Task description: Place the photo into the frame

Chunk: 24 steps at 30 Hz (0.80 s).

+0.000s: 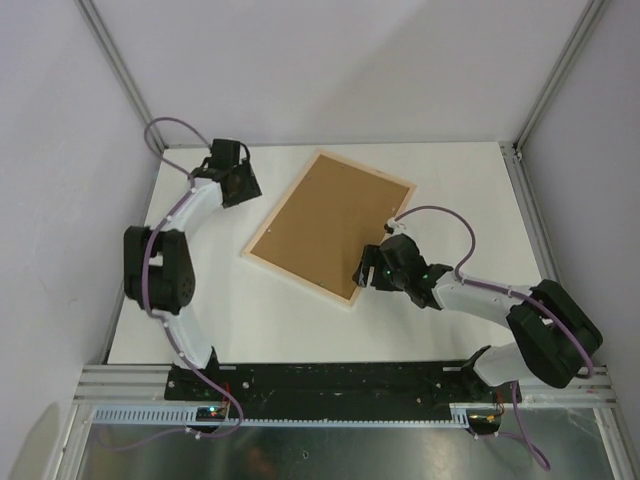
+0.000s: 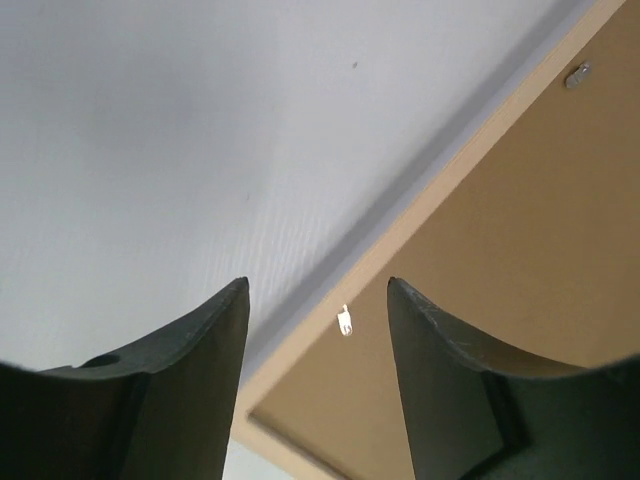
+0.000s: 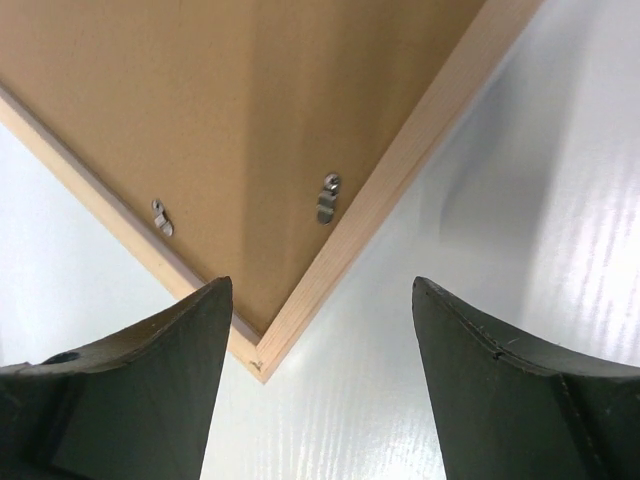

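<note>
The frame (image 1: 297, 283) lies face down and slantwise on the white table, its pale wood back up. A plain brown backing board (image 1: 330, 225) fills it. The photo is hidden. My left gripper (image 1: 248, 188) is open and empty by the frame's left edge; its view shows the wood rim (image 2: 414, 225), the board (image 2: 520, 250) and a metal clip (image 2: 344, 320) between the fingers. My right gripper (image 1: 364, 272) is open and empty over the frame's near right corner; its view shows the rim (image 3: 388, 180), the board (image 3: 250, 100) and two clips (image 3: 326, 198).
White walls and aluminium posts (image 1: 120, 70) enclose the table on three sides. The table's right edge rail (image 1: 530, 215) runs close to the right arm. A black base rail (image 1: 340, 385) lies along the near edge.
</note>
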{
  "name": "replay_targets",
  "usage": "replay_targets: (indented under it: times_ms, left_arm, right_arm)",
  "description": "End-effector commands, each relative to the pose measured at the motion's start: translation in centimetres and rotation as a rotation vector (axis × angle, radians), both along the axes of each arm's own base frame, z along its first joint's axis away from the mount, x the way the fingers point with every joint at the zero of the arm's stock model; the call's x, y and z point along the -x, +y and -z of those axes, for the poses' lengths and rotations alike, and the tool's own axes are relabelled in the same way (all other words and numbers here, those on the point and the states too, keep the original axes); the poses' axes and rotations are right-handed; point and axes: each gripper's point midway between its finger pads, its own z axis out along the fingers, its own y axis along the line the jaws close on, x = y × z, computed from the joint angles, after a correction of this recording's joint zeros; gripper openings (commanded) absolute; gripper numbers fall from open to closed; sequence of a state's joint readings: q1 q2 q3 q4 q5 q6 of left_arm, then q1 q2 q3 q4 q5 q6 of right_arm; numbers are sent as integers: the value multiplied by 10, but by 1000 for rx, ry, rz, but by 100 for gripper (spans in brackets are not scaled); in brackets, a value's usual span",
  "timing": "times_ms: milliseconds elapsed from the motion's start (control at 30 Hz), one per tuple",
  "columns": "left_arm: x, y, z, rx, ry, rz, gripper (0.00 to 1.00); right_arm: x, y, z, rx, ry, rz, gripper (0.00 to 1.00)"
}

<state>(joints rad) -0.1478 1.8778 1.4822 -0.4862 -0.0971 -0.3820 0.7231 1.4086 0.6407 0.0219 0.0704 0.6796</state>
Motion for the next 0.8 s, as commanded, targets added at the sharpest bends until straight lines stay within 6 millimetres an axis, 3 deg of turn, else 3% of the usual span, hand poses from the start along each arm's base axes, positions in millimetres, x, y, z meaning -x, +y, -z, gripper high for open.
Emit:
replay_targets:
  times_ms: [0, 100, 167, 300, 500, 767]
  left_arm:
    - [43, 10, -22, 131, -9, -299, 60]
    - [79, 7, -18, 185, -4, -394, 58]
    - [102, 4, -6, 201, 21, -436, 57]
    - [133, -6, 12, 259, 61, -498, 57]
    - [151, -33, 34, 321, 138, -507, 58]
    - [147, -55, 56, 355, 199, -466, 55]
  right_arm:
    - [-17, -21, -19, -10, -41, 65, 77]
    - [-28, -37, -28, -20, -54, 105, 77]
    - [-35, -45, -34, -29, -68, 123, 77]
    - [-45, -59, -41, -35, -80, 145, 77]
    - [-47, -66, -41, -42, -72, 146, 77]
    - [-44, -67, -37, -36, -51, 141, 77]
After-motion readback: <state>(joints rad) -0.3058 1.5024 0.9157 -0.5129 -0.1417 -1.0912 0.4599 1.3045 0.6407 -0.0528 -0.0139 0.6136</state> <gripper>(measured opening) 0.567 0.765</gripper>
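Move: The frame lies turned, clips up, below both hands. Its left corner is about 12 cm back and 3 cm to the left of the left hand, 9 cm below, with the left-edge clip some 5 cm back and 3 cm to the right. From the right hand, the near-right corner is roughly 4 cm back and 3 cm to the left, 4 cm below; the right-edge clip is about 3 cm ahead and 1 cm to the left. The empty left hand swings back some 16 cm towards the frame's left corner, rising slightly before sinking to end about 5 cm lower and 4 cm farther right, over the near edge; its wrist turns about 25 degrees counter-clockwise, rolls left side down and tips the fingers steeper, their gap unchanged. Meanwhile the right hand, already open, draws off to the right and a little forward and up, about 8 cm away from the near-right corner, turning slightly clockwise, then stops just outside the right edge with its fingers still open. ##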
